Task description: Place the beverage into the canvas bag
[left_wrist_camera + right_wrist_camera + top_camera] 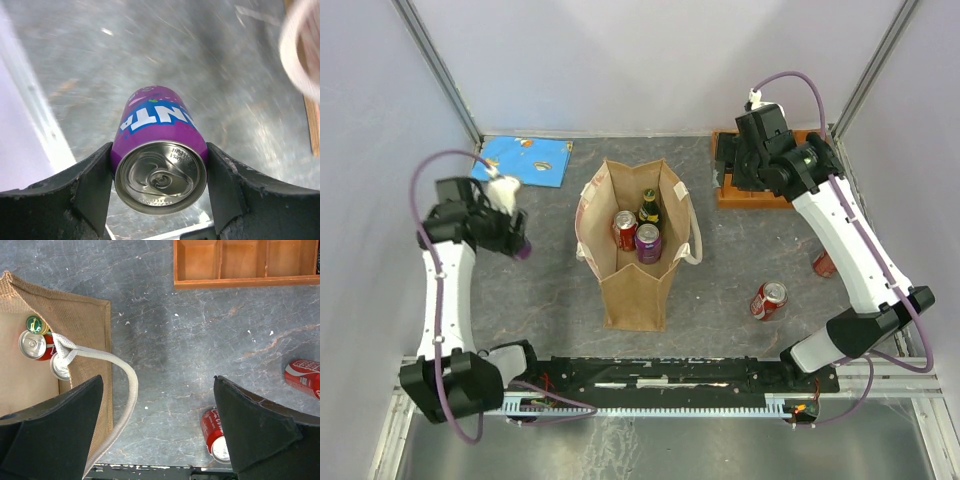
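My left gripper (516, 240) is shut on a purple Fanta can (160, 145), held above the table to the left of the canvas bag (635, 285). The can's silver top faces the left wrist camera, with a jaw on each side of it. The tan bag stands open in the middle and holds a red can (624, 228), a purple can (648, 242) and a dark bottle (649, 207). My right gripper (157, 382) is open and empty, high up at the back right (752, 165). The bag (85, 320) and its rope handle (127, 385) show at the left of the right wrist view.
Two red cans lie on the table right of the bag (769, 300) (823, 264); they also show in the right wrist view (216, 435) (302, 377). A wooden tray (750, 195) stands at the back right. A blue flat item (523, 160) lies at the back left.
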Controlling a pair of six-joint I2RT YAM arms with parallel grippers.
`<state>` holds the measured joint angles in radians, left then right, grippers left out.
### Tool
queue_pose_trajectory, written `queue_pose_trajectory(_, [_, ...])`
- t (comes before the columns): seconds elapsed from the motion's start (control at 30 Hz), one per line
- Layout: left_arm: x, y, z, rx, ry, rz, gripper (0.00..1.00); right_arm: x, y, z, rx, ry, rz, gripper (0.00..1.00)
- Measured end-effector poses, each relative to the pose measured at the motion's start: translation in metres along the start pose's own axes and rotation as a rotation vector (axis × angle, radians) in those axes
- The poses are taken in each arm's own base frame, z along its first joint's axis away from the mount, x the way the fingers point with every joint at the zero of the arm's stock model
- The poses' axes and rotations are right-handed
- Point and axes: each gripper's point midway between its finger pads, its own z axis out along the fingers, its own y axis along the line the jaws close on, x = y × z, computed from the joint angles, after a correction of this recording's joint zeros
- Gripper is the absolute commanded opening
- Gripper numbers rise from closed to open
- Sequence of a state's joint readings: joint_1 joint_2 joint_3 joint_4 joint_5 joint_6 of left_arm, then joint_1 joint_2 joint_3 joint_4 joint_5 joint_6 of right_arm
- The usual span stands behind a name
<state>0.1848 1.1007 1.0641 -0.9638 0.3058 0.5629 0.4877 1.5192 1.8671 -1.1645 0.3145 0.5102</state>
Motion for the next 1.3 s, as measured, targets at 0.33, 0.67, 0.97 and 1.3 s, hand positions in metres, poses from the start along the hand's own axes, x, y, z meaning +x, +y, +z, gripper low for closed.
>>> queue_pose_trajectory(0.33, [-0.196,0.056,-0.085,-0.115,-0.387,-0.069,0.03,0.003,-0.002,0.002,-0.004,0.002,-0.001,0.99])
queue_pose_trajectory(0.67, [-0.221,-0.174,-0.059,0.42,-0.316,0.317,0.03,0.014,-0.011,-0.006,-0.009,0.002,0.01,0.99])
queue_pose_trajectory(0.97, [-0.11,-0.192,0.026,0.422,0.052,0.362,0.03,0.015,-0.016,-0.016,-0.014,-0.015,0.03,0.99])
queue_pose_trajectory(1.3, [-0.085,-0.189,0.078,0.361,0.083,0.372,0.03,0.015,-0.016,-0.016,-0.012,-0.015,0.036,0.99])
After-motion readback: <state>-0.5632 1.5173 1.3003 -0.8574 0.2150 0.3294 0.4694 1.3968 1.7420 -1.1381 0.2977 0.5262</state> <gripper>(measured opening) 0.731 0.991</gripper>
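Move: The left hand already holds a purple can in the air. The middle of the open canvas bag lies about 26 cm to its right, 4 cm farther out and some 5 cm lower. Inside, the red can stands roughly 10 cm ahead and 23 cm right, the second purple can 6 ahead and 28 right, both about 11 cm below; the green bottle is 12 ahead, 29 right, 8 below. From the right hand, the bag's middle is about 22 cm left, 3 back and 19 down. Keeping its pinch on the purple can, the left hand climbs about 22 cm, at first reaching forward and then swinging right and back over the bag's left rim. It then sinks some 25 cm into the bag, to the near side of the red can, the wrist having turned about 30 degrees clockwise; the fingers stay shut on the can. The empty right hand eases back about 2 cm and slightly right. ##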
